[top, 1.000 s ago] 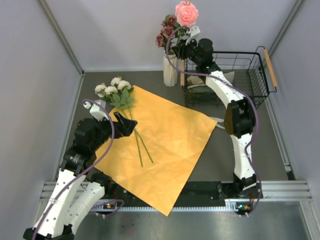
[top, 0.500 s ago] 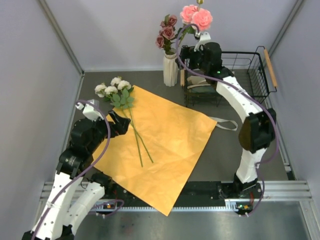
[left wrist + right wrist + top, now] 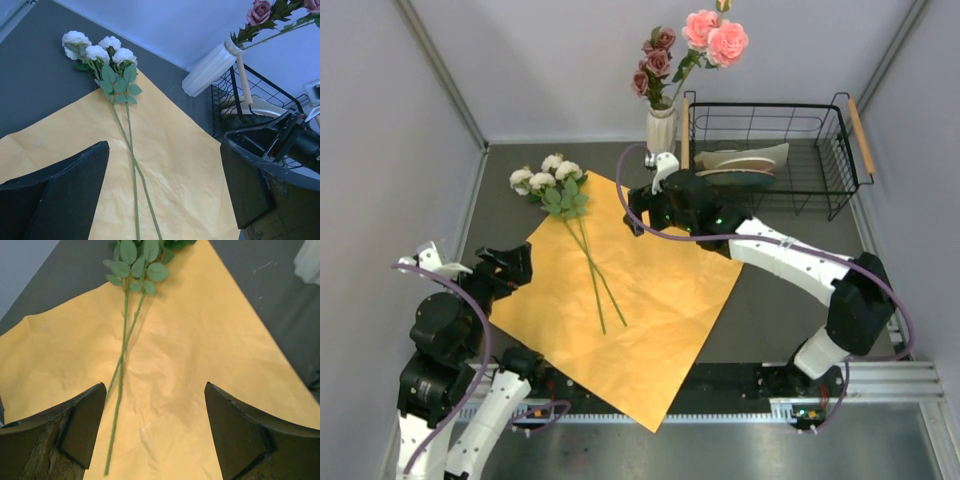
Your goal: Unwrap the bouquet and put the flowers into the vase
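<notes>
The bouquet is undone: its orange paper (image 3: 650, 290) lies flat on the table. On the paper rest white flowers (image 3: 545, 178) with two crossed green stems (image 3: 592, 280). At the back stands the white ribbed vase (image 3: 661, 128), holding mauve roses (image 3: 655, 60) and pink roses (image 3: 715, 38). My right gripper (image 3: 636, 207) hovers open over the paper's far part, the stems (image 3: 120, 375) just left of its fingers. My left gripper (image 3: 510, 265) is open and empty at the paper's left edge. Its view shows the white flowers (image 3: 95, 50), the paper (image 3: 175, 165) and the vase (image 3: 207, 75).
A black wire basket (image 3: 840, 150) with a wooden handle stands right of the vase, with flat cream and dark things (image 3: 745, 165) in it. Grey walls close in the table on the left, back and right.
The right arm swung down from the vase to above the paper, leaving the pink roses in the vase, and its jaws now stand open. The left arm drew back toward the near left.
</notes>
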Motion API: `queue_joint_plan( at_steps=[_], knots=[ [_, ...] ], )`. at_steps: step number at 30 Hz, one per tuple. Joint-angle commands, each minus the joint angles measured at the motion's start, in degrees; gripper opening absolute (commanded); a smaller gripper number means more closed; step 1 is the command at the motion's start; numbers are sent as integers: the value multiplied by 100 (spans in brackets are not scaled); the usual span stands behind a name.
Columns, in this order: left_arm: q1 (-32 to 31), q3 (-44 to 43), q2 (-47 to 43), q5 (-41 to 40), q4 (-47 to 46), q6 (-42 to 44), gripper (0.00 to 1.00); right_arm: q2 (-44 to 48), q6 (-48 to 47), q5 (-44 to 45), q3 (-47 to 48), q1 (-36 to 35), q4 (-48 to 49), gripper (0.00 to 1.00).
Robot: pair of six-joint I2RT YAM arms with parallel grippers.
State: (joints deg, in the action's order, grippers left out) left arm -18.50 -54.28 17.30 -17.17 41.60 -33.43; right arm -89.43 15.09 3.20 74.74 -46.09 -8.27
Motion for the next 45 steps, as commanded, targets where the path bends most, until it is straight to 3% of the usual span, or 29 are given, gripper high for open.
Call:
queue_joint_plan(
  at_steps=[1, 5, 13, 21, 25, 35, 40, 45],
  knots=[
    [-13, -109, -60, -243, 198, -172, 99, -459, 905, 110, 162, -287, 555, 80],
    [-13, -118, -25, -103, 243, -225, 99, -1462, 1531, -275, 883, -366, 572, 62],
    [-13, -21, -60, 73, 375, -260, 96, -3211, 2112, -1181, 2394, -366, 783, 67],
    [-13, 120, -16, 249, 269, -322, 96, -4555, 2042, -1682, 3406, -375, 880, 56],
    [-13, 111, 37, 267, 225, -296, 96, -4969, 2007, -1665, 3793, -357, 845, 44],
    [-13, 84, 28, 258, 199, -234, 96, -5365, 1778, -1419, 4277, -340, 353, 41],
    [-13, 85, 45, 302, 137, -252, 96, -5576, 1866, -1524, 4637, -340, 178, 29],
    [-13, 58, 2, 293, 164, -243, 96, -5638, 1910, -1498, 4690, -313, 168, 29]
  ],
)
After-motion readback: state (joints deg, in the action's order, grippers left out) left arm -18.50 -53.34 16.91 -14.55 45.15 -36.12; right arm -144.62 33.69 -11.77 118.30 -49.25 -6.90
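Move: The white flowers' stems, just below their leaves, lie about 19 cm to the right hand's left, 5 cm ahead and some 20 cm below. From that hand, the white blooms are roughly 19 cm ahead and 29 cm left; the vase stands about 23 cm ahead and 2 cm right. The yellow paper's middle is about 11 cm back and 8 cm left, on the table. From the left hand, those stems lie roughly 22 cm ahead, 8 cm right and 29 cm below. Swing the right gripper left and down, about 19 cm each way and some 5 cm forward, away from the vase and down to the white flowers' stems. Tip the fingers roughly 25 degrees further down and narrow them from wide to about a third open, so both stems run between the fingertips just below the leaves; don't close on them yet. ##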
